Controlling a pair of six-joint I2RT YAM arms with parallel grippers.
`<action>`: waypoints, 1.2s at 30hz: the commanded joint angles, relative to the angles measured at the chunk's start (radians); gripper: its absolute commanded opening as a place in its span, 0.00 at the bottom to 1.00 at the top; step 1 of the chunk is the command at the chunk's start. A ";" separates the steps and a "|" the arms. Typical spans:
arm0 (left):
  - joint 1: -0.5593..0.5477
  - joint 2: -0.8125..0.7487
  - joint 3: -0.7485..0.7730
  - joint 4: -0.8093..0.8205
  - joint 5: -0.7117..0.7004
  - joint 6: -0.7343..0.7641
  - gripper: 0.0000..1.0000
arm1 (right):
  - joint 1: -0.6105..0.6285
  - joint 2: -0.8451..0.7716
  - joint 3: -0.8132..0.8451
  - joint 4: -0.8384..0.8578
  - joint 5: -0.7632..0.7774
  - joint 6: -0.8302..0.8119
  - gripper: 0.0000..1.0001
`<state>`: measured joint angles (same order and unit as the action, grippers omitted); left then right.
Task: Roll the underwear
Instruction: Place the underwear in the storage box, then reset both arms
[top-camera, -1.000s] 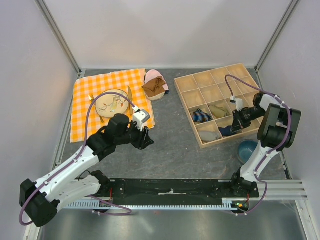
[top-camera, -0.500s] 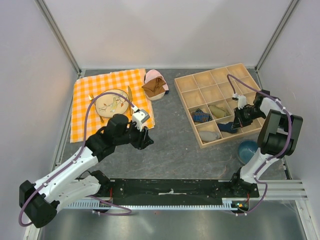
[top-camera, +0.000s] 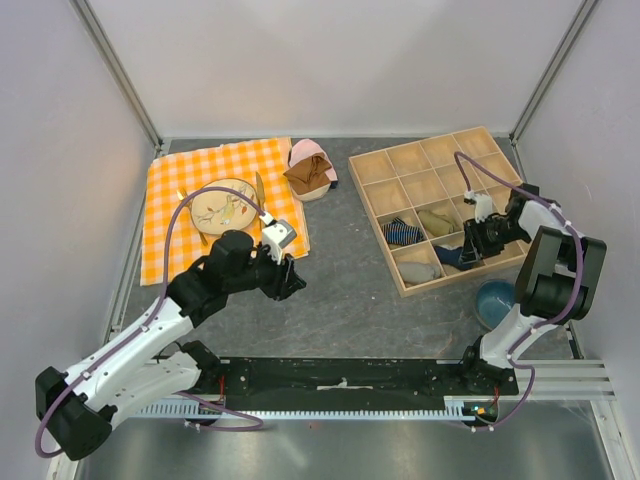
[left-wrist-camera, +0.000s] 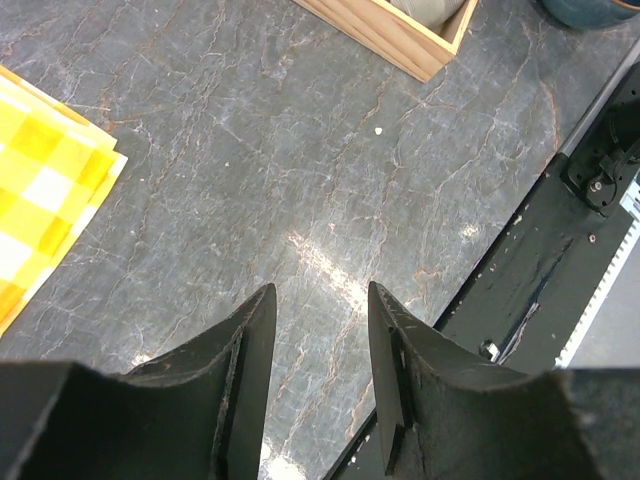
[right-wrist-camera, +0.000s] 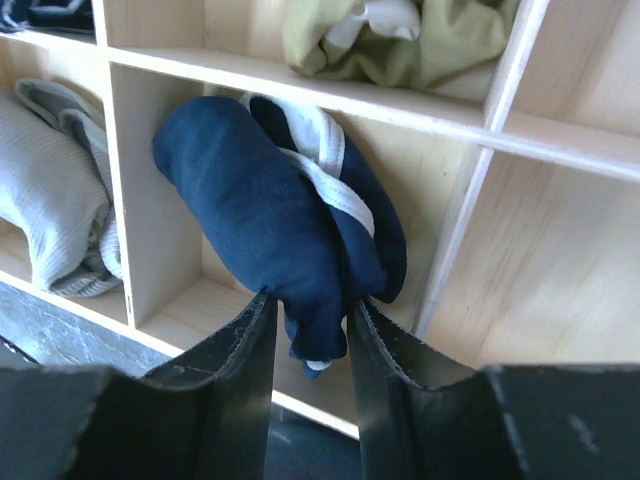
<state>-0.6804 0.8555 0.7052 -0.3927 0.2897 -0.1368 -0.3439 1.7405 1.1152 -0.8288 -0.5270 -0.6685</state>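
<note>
The underwear (right-wrist-camera: 270, 210), a navy roll with white trim, lies in a front compartment of the wooden divider box (top-camera: 375, 225); from above it shows as a dark bundle (top-camera: 450, 260). My right gripper (right-wrist-camera: 308, 298) is at its near end, jaws parted, with the roll's loose tail hanging between them and the fingertips just brushing the cloth. In the top view that gripper (top-camera: 470, 250) reaches over the box's right side. My left gripper (left-wrist-camera: 320, 290) hovers open over bare grey tabletop, nothing between its fingers, near the orange cloth's corner (top-camera: 285, 280).
Neighbouring compartments hold a striped roll (top-camera: 400, 232), an olive garment (right-wrist-camera: 400, 40) and a grey one (right-wrist-camera: 50, 210). A blue bowl (top-camera: 493, 298) sits in front of the box's front-right corner. At back left are an orange checked cloth (top-camera: 170, 200) with a plate (top-camera: 225, 205), and brown and pink garments (top-camera: 310, 170).
The right jaws have parted from a tight pinch on the underwear, which now rests in its compartment. The right wrist shifted slightly. The left arm has barely moved.
</note>
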 joint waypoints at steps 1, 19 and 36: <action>0.001 -0.023 -0.009 0.029 0.020 0.045 0.48 | -0.009 -0.055 0.101 -0.073 0.045 -0.043 0.45; 0.024 -0.128 0.004 0.041 -0.104 -0.040 0.82 | -0.010 -0.409 0.295 -0.074 -0.028 -0.089 0.71; 0.102 -0.253 0.008 -0.031 -0.285 0.075 0.96 | -0.004 -0.571 0.204 0.392 0.031 0.761 0.98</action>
<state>-0.5800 0.6132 0.7345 -0.4362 0.0326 -0.1135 -0.3508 1.2152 1.3380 -0.5369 -0.6746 -0.0990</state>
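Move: My right fingers, already part open, straddle the near right end of the navy underwear, whose middle lies about 5 cm to the left, 2 cm ahead and 2 cm down in its box compartment. Olive bundle: 11 cm left, 11 cm ahead; grey bundle: 16 cm left, 2 cm back; teal bowl: 8 cm right, 12 cm back, all slightly lower. From my left hand the underwear is roughly 46 cm right, 13 cm ahead and 14 cm below. I open my right fingers fully and come free of the underwear's end, easing ahead and a little right before climbing fast, some 30 cm up above the box and finishing about 6 cm farther out, while the wrist tips the fingers up about 50 degrees towards level. My left hand, empty, backs off left and up about 7 cm each way with some forward, opening wide and turning counter-clockwise. ##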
